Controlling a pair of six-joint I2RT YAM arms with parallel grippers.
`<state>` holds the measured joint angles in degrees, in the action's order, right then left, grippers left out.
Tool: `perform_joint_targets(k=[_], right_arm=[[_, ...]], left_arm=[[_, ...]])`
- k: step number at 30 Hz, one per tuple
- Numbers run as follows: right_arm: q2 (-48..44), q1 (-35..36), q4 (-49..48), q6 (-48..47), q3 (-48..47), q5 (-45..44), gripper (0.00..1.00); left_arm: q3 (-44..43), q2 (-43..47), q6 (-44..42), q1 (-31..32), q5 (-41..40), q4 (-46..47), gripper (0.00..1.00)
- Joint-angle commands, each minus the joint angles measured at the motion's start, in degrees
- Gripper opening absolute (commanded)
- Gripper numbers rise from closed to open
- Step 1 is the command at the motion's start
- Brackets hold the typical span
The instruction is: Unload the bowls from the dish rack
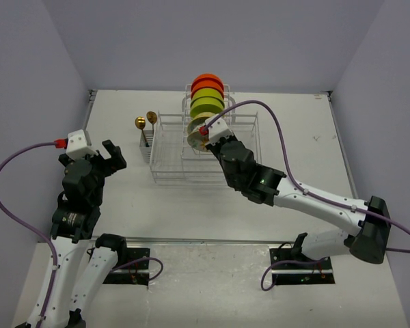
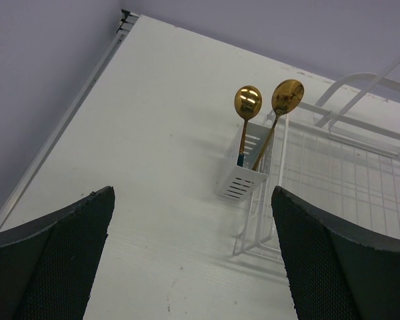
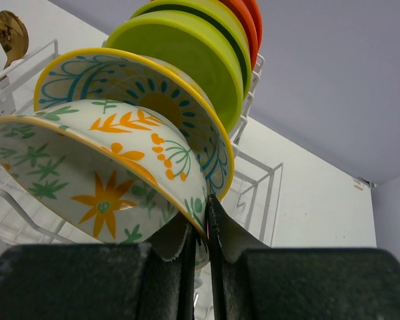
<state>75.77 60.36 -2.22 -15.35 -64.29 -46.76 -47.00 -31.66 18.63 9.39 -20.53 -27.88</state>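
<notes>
The white wire dish rack [image 1: 169, 162] stands at mid-table with bowls on edge in a row: orange-red ones [image 1: 207, 82] at the back, lime-green ones [image 1: 206, 104], then pale patterned ones [image 1: 195, 134] nearest. My right gripper [image 3: 207, 227] is shut on the lower rim of the nearest patterned bowl [image 3: 100, 180], one finger inside the rim and one outside. Behind it stand a second patterned bowl [image 3: 143, 87], green bowls [image 3: 180, 53] and orange-red bowls [image 3: 248, 20]. My left gripper [image 1: 113, 156] hangs open left of the rack, holding nothing.
Two gold spoons [image 2: 247, 103] stand in a white cutlery holder [image 2: 243, 175] on the rack's left end [image 2: 347, 167]. Bare tabletop [image 2: 153, 167] lies under the left gripper. Upright rack wires [image 3: 263, 193] stand to the right of the held bowl.
</notes>
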Motion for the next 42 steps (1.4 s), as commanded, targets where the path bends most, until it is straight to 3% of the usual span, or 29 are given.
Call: perform_joint_targets(k=[1,12,27,33,36,39,40,42], right_arm=[[-4.0,0.3,-5.5,-0.3,0.8,-0.6,0.00],[-7.6,0.3,-7.6,-0.2,2.5,0.3,0.00],[-15.1,0.3,1.0,7.6,2.4,7.8,0.00],[-21.0,-0.8,9.9,14.6,0.9,10.6,0.00],[-22.4,-6.6,18.7,25.1,-4.1,14.4,0.00],[-23.2,-28.2,26.0,32.3,-5.8,27.7,0.00],[-23.2,-32.4,27.6,33.4,-5.6,33.4,0.00],[-22.7,-42.2,29.5,35.5,-5.6,36.5,0.00]], left_arm=[[0.2,-0.2,-0.9,-0.6,0.6,2.3,1.00],[0.2,-0.2,-1.0,-0.6,1.1,2.3,1.00],[0.4,-0.3,-1.1,-0.6,1.6,2.5,1.00],[0.4,-0.3,-1.1,-0.6,1.7,2.6,1.00],[0.4,-0.4,-1.2,-0.6,1.9,2.5,1.00],[0.3,-0.5,-1.2,-0.6,2.0,2.4,1.00],[0.3,-0.4,-1.2,-0.6,2.0,2.3,1.00],[0.2,-0.3,-1.2,-0.6,1.8,2.4,1.00]])
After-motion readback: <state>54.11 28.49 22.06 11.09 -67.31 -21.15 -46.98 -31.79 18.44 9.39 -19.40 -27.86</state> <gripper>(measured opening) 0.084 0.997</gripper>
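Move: I still hold the patterned front bowl by its right rim, its middle about 6 cm to the left of my right hand and 2 ahead. The bare table I carry it towards is some 22 cm right and 20 below, beyond the rack's right side, 10 cm right. The yellow-rimmed bowl stands 6 cm ahead, 5 left; the nearer green one 11 ahead, 5 left. From my left hand that table is about 57 cm right, 4 ahead. Keeping my right fingers pinched on the rim, I raise the patterned bowl about 5 cm and ease it back a similar amount, away from the yellow-rimmed bowl. Then I swing it quickly right past the rack's side, coming forward again, some 16 cm right in all, while my hand rolls left side up about 30 degrees and finally turns a little clockwise. ##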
